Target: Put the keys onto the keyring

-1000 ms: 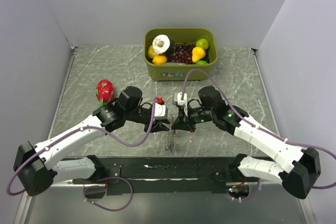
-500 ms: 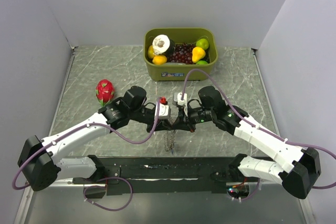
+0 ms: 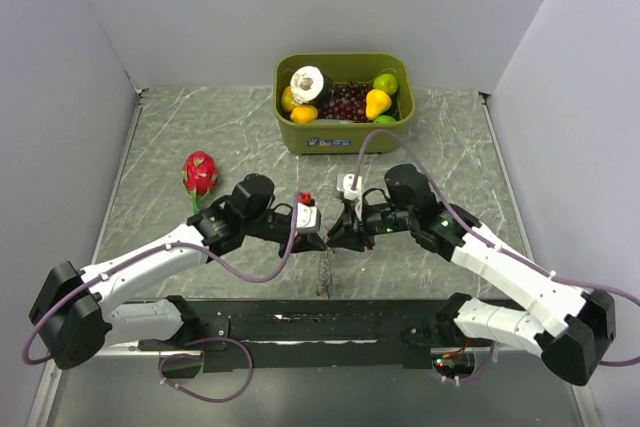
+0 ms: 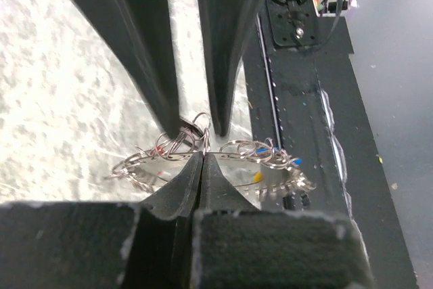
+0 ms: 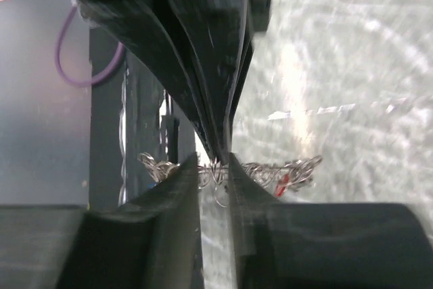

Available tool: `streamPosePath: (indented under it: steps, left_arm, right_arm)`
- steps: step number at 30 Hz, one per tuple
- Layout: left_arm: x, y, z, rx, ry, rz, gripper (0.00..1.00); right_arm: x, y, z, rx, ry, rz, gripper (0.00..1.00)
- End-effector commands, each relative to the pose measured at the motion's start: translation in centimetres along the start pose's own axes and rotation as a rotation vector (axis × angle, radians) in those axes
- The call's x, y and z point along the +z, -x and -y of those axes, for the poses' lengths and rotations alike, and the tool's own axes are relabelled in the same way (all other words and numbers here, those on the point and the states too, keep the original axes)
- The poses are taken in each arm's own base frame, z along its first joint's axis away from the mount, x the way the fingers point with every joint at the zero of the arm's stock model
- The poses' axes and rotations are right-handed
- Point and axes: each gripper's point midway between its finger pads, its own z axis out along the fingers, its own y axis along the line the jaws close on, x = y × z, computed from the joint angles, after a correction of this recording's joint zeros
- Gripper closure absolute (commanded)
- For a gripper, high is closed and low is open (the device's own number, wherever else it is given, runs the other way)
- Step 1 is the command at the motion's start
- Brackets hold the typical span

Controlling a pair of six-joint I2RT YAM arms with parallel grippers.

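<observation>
The keyring (image 4: 287, 168) is a thin metal ring strung with small split rings, held in the air between both grippers. Tiny keys hang on it, with a yellow head (image 4: 258, 176), a blue one (image 4: 265, 149) and a red one (image 5: 283, 181). My left gripper (image 4: 203, 156) is shut on the ring's rim. My right gripper (image 5: 213, 164) faces it from the other side, its fingers slightly apart astride the keyring (image 5: 264, 167) and its small rings. In the top view the left gripper (image 3: 316, 240) and right gripper (image 3: 336, 239) meet tip to tip, and the keyring (image 3: 324, 273) dangles below them.
A green bin (image 3: 345, 133) full of fruit stands at the back centre. A pink dragon fruit (image 3: 199, 173) lies on the marble table to the left. The black base rail (image 3: 320, 322) runs along the near edge, under the hanging ring.
My left gripper has moved in and closed on the keyring. My right gripper, shut on it before, has parted its fingers.
</observation>
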Motion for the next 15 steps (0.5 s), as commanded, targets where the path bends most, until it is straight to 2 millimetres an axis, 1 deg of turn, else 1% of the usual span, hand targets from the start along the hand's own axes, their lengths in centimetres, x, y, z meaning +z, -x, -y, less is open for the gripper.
streamPosePath:
  steps: [1, 2, 3, 4, 5, 6, 7, 8, 9, 10, 11, 13, 15]
  left_arm:
    - [-0.5, 3.2, -0.2, 0.072, 0.051, 0.143, 0.99]
    - [-0.8, 4.2, -0.4, 0.102, 0.071, 0.182, 0.99]
    - [-0.8, 3.8, -0.4, 0.087, 0.083, 0.186, 0.99]
    - [-0.9, 4.0, -0.5, 0.093, 0.095, 0.204, 0.99]
    - [-1.3, 5.1, -0.7, 0.125, 0.117, 0.247, 0.99]
    - [-1.3, 4.8, -0.6, 0.112, 0.125, 0.259, 0.99]
    - [-1.5, 5.1, -0.8, 0.116, 0.147, 0.281, 0.99]
    - [-2.1, 6.6, -0.8, 0.161, 0.172, 0.343, 0.99]
    - [-2.2, 5.9, -0.7, 0.139, 0.18, 0.354, 0.99]
    - [-2.4, 6.1, -0.8, 0.142, 0.202, 0.377, 0.99]
    - [-3.0, 6.9, -0.6, 0.159, 0.218, 0.421, 0.99]
    - [-3.9, 7.6, -0.5, 0.172, 0.255, 0.505, 0.99]
    - [-4.8, 8.3, 0.1, 0.174, 0.263, 0.584, 0.99]
  right_arm:
    - [-1.9, 4.2, -0.1, -0.109, -0.049, 0.163, 0.58]
    - [-2.1, 4.5, -0.1, -0.112, -0.048, 0.181, 0.56]
    - [-2.3, 4.4, 0.1, -0.107, -0.056, 0.189, 0.54]
    - [-2.7, 4.6, 0.1, -0.108, -0.059, 0.203, 0.51]
    - [-2.9, 4.8, 0.0, -0.112, -0.058, 0.218, 0.5]
    - [-3.1, 4.6, 0.0, -0.108, -0.049, 0.224, 0.49]
    - [-3.3, 4.7, -0.1, -0.108, -0.047, 0.232, 0.47]
    - [-3.4, 4.7, -0.1, -0.107, -0.044, 0.236, 0.47]
    - [-3.5, 4.5, -0.2, -0.107, -0.033, 0.239, 0.46]
    - [-3.5, 4.5, -0.2, -0.104, -0.029, 0.239, 0.46]
    - [-3.5, 4.4, -0.2, -0.102, -0.024, 0.238, 0.46]
    - [-3.4, 4.1, -0.3, -0.099, -0.019, 0.236, 0.46]
    - [-3.4, 4.1, -0.4, -0.099, -0.014, 0.236, 0.46]
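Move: The keyring hangs from the left fingertips, its middle about 5 cm below them and some 2 cm back. A red key tag hangs about 3 cm ahead of the left fingertips and 5 cm below, a blue one about 5 cm back and 5 cm below, both level sideways. From the right hand, whose tips are already parting at the ring's top edge, the keyring's middle is about 6 cm down, 2 cm back and 1 cm left. Upward some 4.5 cm goes the right hand, clear of the ring's top edge, then sinks back about 1 cm while easing 2 cm right, its fingers spreading to half open and tips tilting up. The left keeps its shut pinch on the keyring, dips slightly, then lifts it and draws a little left, fingertips tipping up nearly 20 degrees and swinging slightly counter-clockwise. ##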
